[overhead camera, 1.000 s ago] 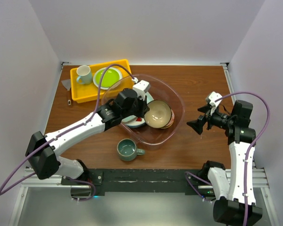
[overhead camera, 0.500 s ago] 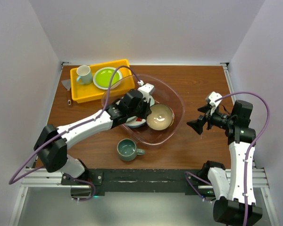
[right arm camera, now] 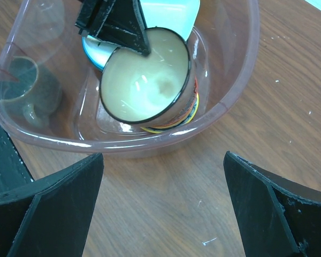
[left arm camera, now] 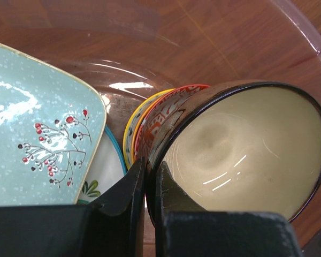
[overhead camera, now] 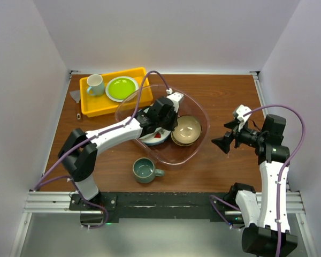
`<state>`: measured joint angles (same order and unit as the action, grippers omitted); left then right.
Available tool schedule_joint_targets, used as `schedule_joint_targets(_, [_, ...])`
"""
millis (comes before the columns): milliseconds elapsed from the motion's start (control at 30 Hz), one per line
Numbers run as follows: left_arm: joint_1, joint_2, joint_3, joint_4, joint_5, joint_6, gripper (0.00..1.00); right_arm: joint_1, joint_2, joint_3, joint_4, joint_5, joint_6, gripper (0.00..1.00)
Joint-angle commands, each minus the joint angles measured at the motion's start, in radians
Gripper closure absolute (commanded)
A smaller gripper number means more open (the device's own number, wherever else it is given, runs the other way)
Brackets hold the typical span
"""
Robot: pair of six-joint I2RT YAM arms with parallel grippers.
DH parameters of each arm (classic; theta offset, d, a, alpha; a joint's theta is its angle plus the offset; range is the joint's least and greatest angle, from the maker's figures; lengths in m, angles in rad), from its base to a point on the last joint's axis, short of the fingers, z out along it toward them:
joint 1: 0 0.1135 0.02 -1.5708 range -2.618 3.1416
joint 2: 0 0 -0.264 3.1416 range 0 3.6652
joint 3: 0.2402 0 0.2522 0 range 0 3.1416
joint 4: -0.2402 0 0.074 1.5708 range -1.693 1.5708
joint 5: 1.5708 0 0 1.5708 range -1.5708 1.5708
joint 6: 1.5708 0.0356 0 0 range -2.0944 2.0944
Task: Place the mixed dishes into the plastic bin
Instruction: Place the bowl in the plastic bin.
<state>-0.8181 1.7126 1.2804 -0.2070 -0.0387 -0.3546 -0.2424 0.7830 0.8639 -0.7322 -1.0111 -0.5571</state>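
Note:
My left gripper [overhead camera: 173, 124] is inside the plastic bin [overhead camera: 201, 112], shut on the near rim of a dark-rimmed, cream-inside bowl [overhead camera: 186, 130]. In the left wrist view its jaws [left arm camera: 150, 179] pinch that bowl [left arm camera: 246, 155], which rests on two patterned bowls [left arm camera: 150, 115]. Beside them lie a pale-green tray [left arm camera: 37, 134] and a blue-rimmed plate [left arm camera: 104, 171]. A grey-green mug [overhead camera: 145, 170] stands on the table in front of the bin. My right gripper [overhead camera: 220, 142] hangs open to the right of the bin, its jaws [right arm camera: 163, 209] wide over bare wood.
A yellow tray [overhead camera: 91, 104] at the back left holds a lime-green plate [overhead camera: 121, 88] and a pale mug [overhead camera: 95, 84]. White walls close in the table on three sides. Bare wood lies between the bin and my right arm.
My left arm has reached further right inside the bin, carrying the cream-inside bowl a little to the right over the stacked bowls. The right arm has not moved.

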Motion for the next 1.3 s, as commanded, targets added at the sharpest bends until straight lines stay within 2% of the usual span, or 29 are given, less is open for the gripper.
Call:
schedule_joint_targets(0, [0.008,0.010,0.102,0.095,-0.004,-0.009,1.00,-0.003,-0.013,0.000,0.019,-0.004,-0.013,0.02])
schedule_joint_targets(200, [0.008,0.027,0.114,0.078,-0.023,-0.001,0.84,-0.001,-0.014,0.000,0.016,-0.006,-0.017,0.02])
schedule_joint_targets(467, [0.010,-0.042,0.100,0.055,-0.041,0.014,0.64,-0.001,-0.016,0.000,0.016,-0.004,-0.020,0.02])
schedule_joint_targets(500, [0.008,-0.054,0.094,0.057,-0.046,0.017,0.54,-0.001,-0.016,-0.002,0.016,-0.004,-0.021,0.02])
schedule_joint_targets(567, [0.010,-0.102,0.073,0.064,-0.055,0.023,0.46,-0.001,-0.018,-0.002,0.016,-0.004,-0.020,0.02])
schedule_joint_targets(600, [0.010,-0.135,0.051,0.069,-0.064,0.032,0.38,-0.001,-0.016,-0.002,0.016,-0.004,-0.021,0.02])
schedule_joint_targets(667, [0.010,-0.174,0.028,0.083,-0.084,0.037,0.32,-0.001,-0.016,-0.003,0.016,-0.003,-0.024,0.02])
schedule_joint_targets(1067, [0.019,-0.524,-0.228,0.133,-0.196,0.082,0.09,-0.001,-0.018,-0.017,0.016,-0.020,-0.044,0.02])
schedule_joint_targets(1267, [0.020,-0.675,-0.340,0.127,-0.236,0.075,0.03,-0.001,-0.019,-0.025,0.020,-0.023,-0.049,0.02])
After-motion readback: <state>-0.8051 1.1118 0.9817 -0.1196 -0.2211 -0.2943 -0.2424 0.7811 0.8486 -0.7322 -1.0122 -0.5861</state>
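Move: My left hand holds the tan bowl by its left rim, the bowl's middle some 6 cm to the hand's right and 2 cm lower. The stack of smaller bowls in the plastic bin lies about 5 cm right, 2 cm back and 6 cm below that hand. The strawberry plate is about 11 cm left, level fore and aft; the divided plate on it is 8 cm left, 4 cm ahead. From my idle right hand the stack is roughly 15 cm left, 7 cm ahead, 15 cm down. With my left hand I ease the tan bowl about 1 cm down and slightly forward onto the stack inside the bin, then open my fingers and release its rim. I pull straight up first, then up, left and back away from the bowls, rising some 14 cm while the fingers spread wide and the wrist tips up about 20 degrees. ##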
